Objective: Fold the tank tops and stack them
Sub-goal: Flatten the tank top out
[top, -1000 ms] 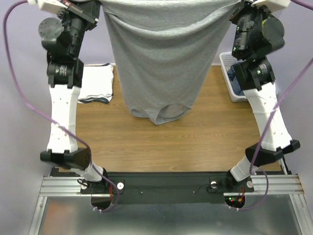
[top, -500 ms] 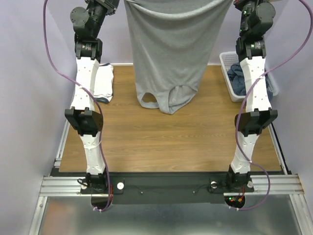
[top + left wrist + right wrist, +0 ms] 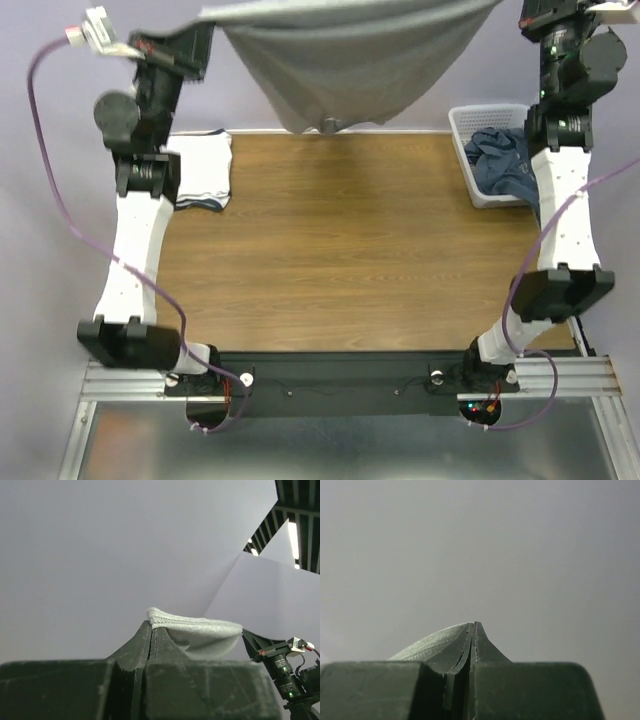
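Note:
A heather grey tank top (image 3: 340, 60) hangs stretched between my two grippers, high above the table's far edge, sagging in the middle. My left gripper (image 3: 203, 22) is shut on its left corner; in the left wrist view the jaws (image 3: 151, 626) pinch a ribbed grey hem (image 3: 200, 632). My right gripper (image 3: 473, 626) is shut on the other corner, a band of grey fabric (image 3: 427, 647) running off to its left. From above, the right fingertips are out of view. A folded white tank top (image 3: 205, 170) lies at the table's back left.
A white lattice basket (image 3: 470, 118) stands at the back right with a dusty blue garment (image 3: 505, 160) bunched in it. The wooden table (image 3: 350, 260) spreads below the cloth. Both arms stand tall at the table's sides, purple cables looping off them.
Both arms still hold the grey top up. It hung long over the table's middle before; now it hangs over the far edge only.

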Robot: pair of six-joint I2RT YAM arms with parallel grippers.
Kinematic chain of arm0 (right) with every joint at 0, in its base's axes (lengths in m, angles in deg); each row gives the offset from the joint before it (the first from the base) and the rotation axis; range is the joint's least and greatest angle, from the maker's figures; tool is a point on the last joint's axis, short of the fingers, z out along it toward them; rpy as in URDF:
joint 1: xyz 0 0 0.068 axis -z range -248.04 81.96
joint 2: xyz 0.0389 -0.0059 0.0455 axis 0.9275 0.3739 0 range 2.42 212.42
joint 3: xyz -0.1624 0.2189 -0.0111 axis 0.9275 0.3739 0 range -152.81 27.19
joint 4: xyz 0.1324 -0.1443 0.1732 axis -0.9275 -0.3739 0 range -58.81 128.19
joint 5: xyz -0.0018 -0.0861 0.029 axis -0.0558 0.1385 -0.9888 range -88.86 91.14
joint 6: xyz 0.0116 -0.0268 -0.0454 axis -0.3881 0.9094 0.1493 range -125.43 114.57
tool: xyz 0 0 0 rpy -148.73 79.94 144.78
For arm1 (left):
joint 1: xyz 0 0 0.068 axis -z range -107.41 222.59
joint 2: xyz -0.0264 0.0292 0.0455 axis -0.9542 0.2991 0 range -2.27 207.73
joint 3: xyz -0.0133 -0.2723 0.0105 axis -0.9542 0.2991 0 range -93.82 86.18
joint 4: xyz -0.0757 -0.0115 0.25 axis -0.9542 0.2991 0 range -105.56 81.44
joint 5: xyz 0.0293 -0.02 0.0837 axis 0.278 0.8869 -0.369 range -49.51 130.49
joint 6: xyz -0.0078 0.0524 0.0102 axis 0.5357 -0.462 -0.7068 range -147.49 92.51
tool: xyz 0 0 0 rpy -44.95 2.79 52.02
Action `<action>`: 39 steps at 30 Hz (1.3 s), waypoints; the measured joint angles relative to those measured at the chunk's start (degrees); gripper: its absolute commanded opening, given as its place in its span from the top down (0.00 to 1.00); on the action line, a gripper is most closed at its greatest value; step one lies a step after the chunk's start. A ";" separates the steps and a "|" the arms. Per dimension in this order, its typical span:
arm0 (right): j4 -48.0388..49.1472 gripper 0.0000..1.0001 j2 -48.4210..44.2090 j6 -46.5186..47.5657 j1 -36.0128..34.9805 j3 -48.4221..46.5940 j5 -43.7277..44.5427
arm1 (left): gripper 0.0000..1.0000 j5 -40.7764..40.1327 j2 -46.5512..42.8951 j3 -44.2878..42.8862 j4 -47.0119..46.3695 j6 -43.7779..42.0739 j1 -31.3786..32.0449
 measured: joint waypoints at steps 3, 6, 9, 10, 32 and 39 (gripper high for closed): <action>-0.57 0.99 -8.44 -0.96 -0.39 13.53 -3.89 | 1.00 -2.19 -11.52 18.73 -1.09 1.88 0.68; -0.72 0.99 -18.53 -1.81 -0.37 33.99 -7.23 | 1.00 -5.35 -19.26 35.30 1.62 2.64 3.30; -2.32 0.99 -26.67 -2.43 -0.33 55.43 -9.60 | 1.00 -7.96 -25.18 54.90 7.58 2.84 8.41; -2.73 0.99 -28.41 -2.69 -0.33 62.82 -10.40 | 1.00 -8.37 -25.99 59.54 9.07 3.08 9.66; -11.72 0.99 -33.24 -2.21 -0.31 95.14 -14.82 | 0.74 -12.87 -29.44 79.95 29.35 -0.92 22.01; -12.50 0.99 -36.54 -1.11 -0.31 93.88 -15.45 | 0.72 -13.49 -29.88 77.29 32.00 -3.67 22.01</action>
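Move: The tank top's hem is already pinched at both ends, stretched between the raised hands, its body swung out ahead. The clear table middle where it is laid is roughly 60 cm below: for the left hand some 20 cm to the right and level fore and aft, for the right hand about 27 cm to the left and 11 cm back. The white stack stands around 11 cm ahead and 13 cm left of the left hand; the basket is about 9 cm right of the right hand and 2 cm ahead. Down fast, some 55 to 60 cm, and drawing back about 15 cm, both hands bring the hem to the table, the right also drifting left and the left one right. The fingers tip from forward-and-up to forward-and-down, some 75 degrees. Low down, the left fingers open partway and rise about 3 cm, while the right keeps its pinch and lifts slightly at the end. ##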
